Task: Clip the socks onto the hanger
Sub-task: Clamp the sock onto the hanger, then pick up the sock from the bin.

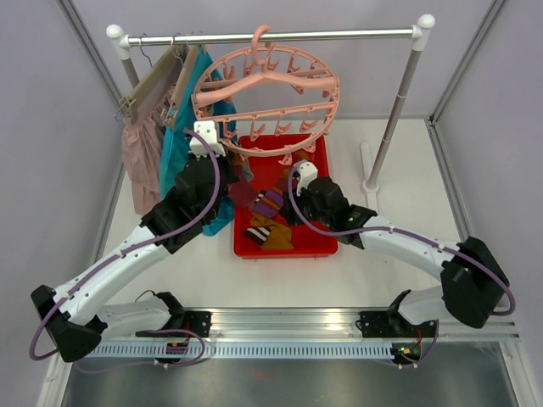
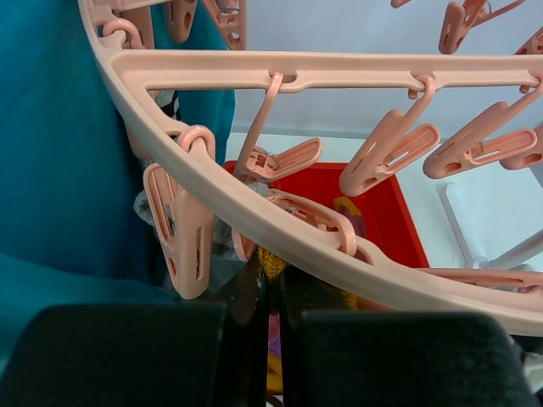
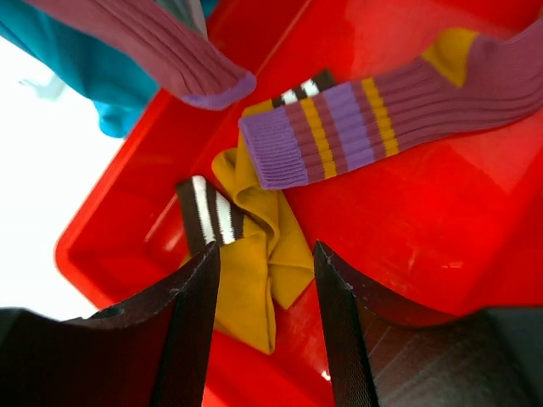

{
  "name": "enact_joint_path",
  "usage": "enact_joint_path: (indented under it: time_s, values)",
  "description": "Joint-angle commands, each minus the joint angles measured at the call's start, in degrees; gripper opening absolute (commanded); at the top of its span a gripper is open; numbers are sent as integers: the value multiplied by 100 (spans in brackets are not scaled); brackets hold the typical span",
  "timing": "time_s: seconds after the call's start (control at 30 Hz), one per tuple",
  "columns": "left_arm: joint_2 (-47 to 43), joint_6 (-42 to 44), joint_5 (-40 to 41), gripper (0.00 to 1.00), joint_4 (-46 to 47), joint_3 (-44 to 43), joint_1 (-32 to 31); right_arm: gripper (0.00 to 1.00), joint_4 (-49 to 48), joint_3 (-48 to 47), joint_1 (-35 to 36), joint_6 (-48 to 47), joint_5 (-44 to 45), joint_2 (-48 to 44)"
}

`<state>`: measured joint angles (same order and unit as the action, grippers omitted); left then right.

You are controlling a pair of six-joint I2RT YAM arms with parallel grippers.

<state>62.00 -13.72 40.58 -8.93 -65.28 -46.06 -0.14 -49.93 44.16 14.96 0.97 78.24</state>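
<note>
The salmon-pink hanger hangs from the rail, and its ring and clips fill the left wrist view. My left gripper sits just under that ring, shut on a mauve sock that dangles with its purple cuff low. A bit of mustard fabric shows at its fingertips. In the red tray lie a purple striped sock and a mustard sock with a black-and-white cuff. My right gripper is open, empty in the air above the tray.
A teal garment and a pale pink garment hang on wooden hangers at the rail's left end, close to my left arm. The rail's right post stands on the table right of the tray.
</note>
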Motion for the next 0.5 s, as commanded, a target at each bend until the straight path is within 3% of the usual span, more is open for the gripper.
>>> enact_joint_path:
  time_s: [0.0,0.47]
  values:
    - [5,194,187,2,181,-249,106,54,-811,-34,57,-212,105,453]
    - [-153,185,-111,2,199,-231,150,56,-1620,-666,268,-450,245,2045]
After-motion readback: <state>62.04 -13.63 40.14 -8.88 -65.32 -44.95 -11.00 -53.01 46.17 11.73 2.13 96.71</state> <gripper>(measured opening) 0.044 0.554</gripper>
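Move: The purple striped sock's cuff lies on the red bin's floor about 7 cm ahead of the right hand, 5 cm to its left and some 11 cm below. The yellow sock lies nearer, roughly 2 cm ahead, 4 cm left and 12 cm below; its black-and-white cuff is about 2 cm ahead and 9 cm left, at the same depth. From the left hand, the striped cuff is about 4 cm ahead, 9 cm right and 32 cm below. Towards the cuff of the purple striped sock, the right hand sinks into the red bin, going down about 7 cm while sliding some 4 cm left and a little forward. Its fingers stay half open and dip about 5 degrees steeper; no contact can be seen. The left hand keeps its closed grip on the sock's yellow toe at the hanger's rim. ##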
